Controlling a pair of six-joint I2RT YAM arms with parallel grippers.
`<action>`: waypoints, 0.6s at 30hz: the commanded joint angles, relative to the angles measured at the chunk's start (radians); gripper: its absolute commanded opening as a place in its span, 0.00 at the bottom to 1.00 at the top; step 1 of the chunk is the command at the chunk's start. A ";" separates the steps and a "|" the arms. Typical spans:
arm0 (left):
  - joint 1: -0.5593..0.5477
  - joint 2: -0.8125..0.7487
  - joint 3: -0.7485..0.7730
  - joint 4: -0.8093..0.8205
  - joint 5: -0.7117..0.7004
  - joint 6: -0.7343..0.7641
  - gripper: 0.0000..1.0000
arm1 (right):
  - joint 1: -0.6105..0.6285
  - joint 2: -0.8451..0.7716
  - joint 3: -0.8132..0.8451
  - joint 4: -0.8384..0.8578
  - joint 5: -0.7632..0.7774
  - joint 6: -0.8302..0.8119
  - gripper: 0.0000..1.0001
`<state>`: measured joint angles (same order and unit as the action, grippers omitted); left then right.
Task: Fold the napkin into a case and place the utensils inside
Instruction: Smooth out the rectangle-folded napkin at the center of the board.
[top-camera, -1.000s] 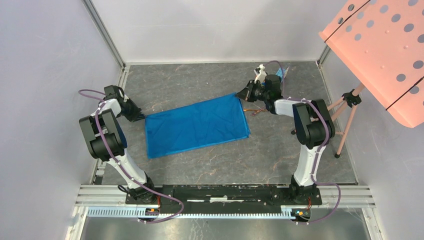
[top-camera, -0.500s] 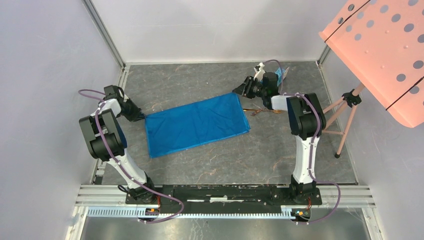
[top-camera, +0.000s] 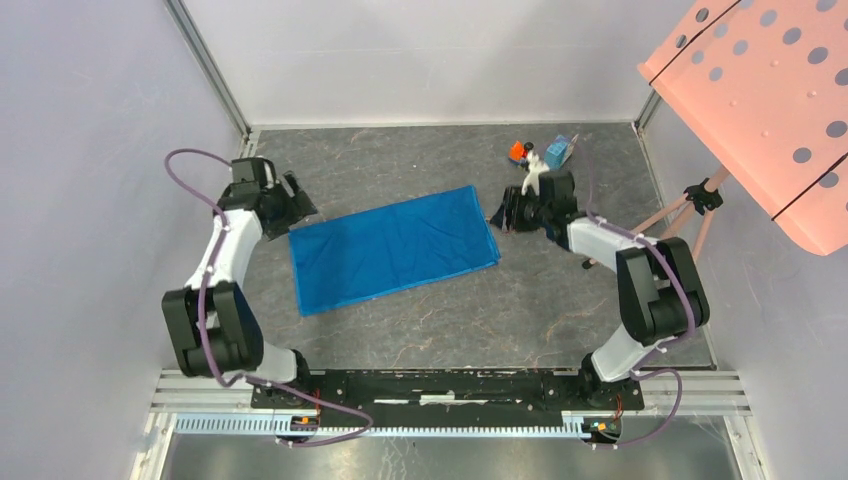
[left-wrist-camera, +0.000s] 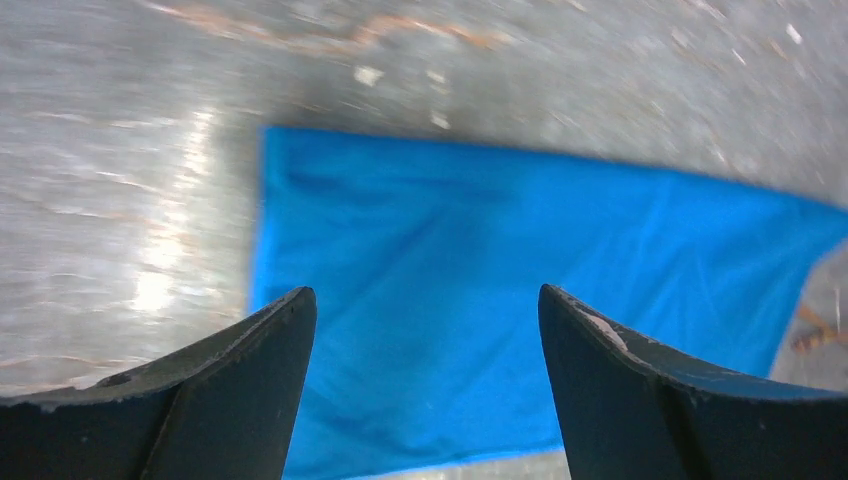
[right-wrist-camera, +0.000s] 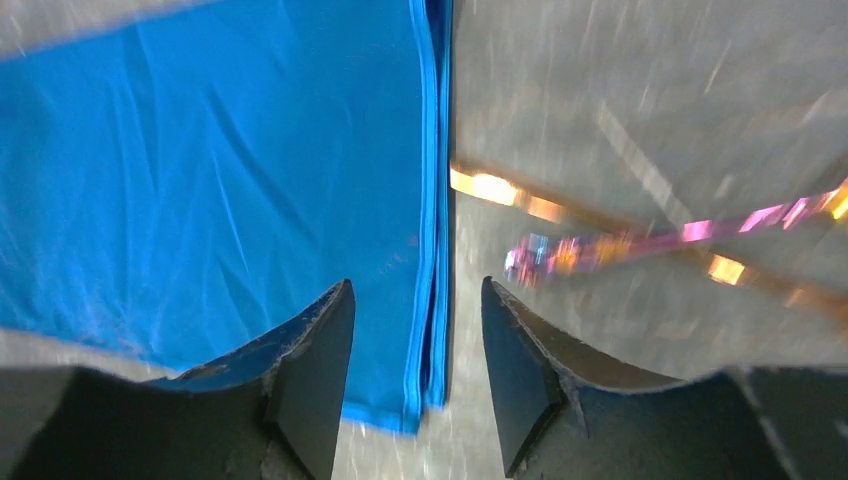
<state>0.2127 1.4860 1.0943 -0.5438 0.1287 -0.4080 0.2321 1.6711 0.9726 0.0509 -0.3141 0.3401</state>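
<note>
The bright blue napkin (top-camera: 395, 248) lies flat on the table, folded into a rectangle. Its stacked layers show along the right edge (right-wrist-camera: 432, 230). My left gripper (top-camera: 302, 203) hovers open just behind the napkin's far left corner, with nothing between its fingers (left-wrist-camera: 422, 292). The napkin (left-wrist-camera: 520, 290) fills the left wrist view below them. My right gripper (top-camera: 498, 216) is open beside the napkin's right edge, and that edge lies between its fingertips (right-wrist-camera: 416, 282). The utensils (right-wrist-camera: 610, 245) show as blurred copper-gold streaks on the table just right of the edge. In the top view the right gripper hides them.
An orange toy block (top-camera: 517, 150) and a light-blue one (top-camera: 558, 151) sit at the back of the table behind the right gripper. A pink perforated panel (top-camera: 770, 90) on a tripod (top-camera: 690, 215) stands beyond the right edge. White walls enclose the table.
Both grippers have opened and let go of the napkin's corners. The left gripper has lifted and swung back from the left edge. The right gripper has moved nearer, alongside the right edge.
</note>
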 joint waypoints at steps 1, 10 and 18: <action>-0.192 -0.114 -0.068 0.004 0.015 -0.073 0.88 | 0.014 -0.060 -0.189 0.141 -0.036 0.051 0.53; -0.564 -0.217 -0.209 0.091 0.037 -0.231 0.88 | 0.061 -0.054 -0.317 0.168 -0.065 0.048 0.31; -0.664 -0.288 -0.256 0.064 0.030 -0.252 0.87 | 0.267 -0.145 -0.517 0.336 -0.216 0.204 0.15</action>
<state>-0.4171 1.2415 0.8642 -0.4973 0.1654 -0.5926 0.3851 1.5963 0.5507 0.3237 -0.4370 0.4511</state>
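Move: The napkin's near right corner lies about 8 cm back from my right hand, level sideways and some 8 cm below. Its far right corner is 9 cm ahead and 6 cm left of that hand; the utensils lie 2 cm ahead and about 7 cm right. From my left hand the napkin's middle is about 20 cm right, 4 cm back and 9 cm down, and the far left corner is 4 cm left and 1 cm ahead. I drop my right hand back and down about 7 cm each way to the napkin's near right corner, close its half-open fingers to pinch the edge there, then drag it some 5 cm back and left, low over the board. Meanwhile my empty left hand, wide open, sweeps about 20 cm right and 10 cm back over the napkin, turning nearly 30 degrees clockwise and ending at about the same height. ##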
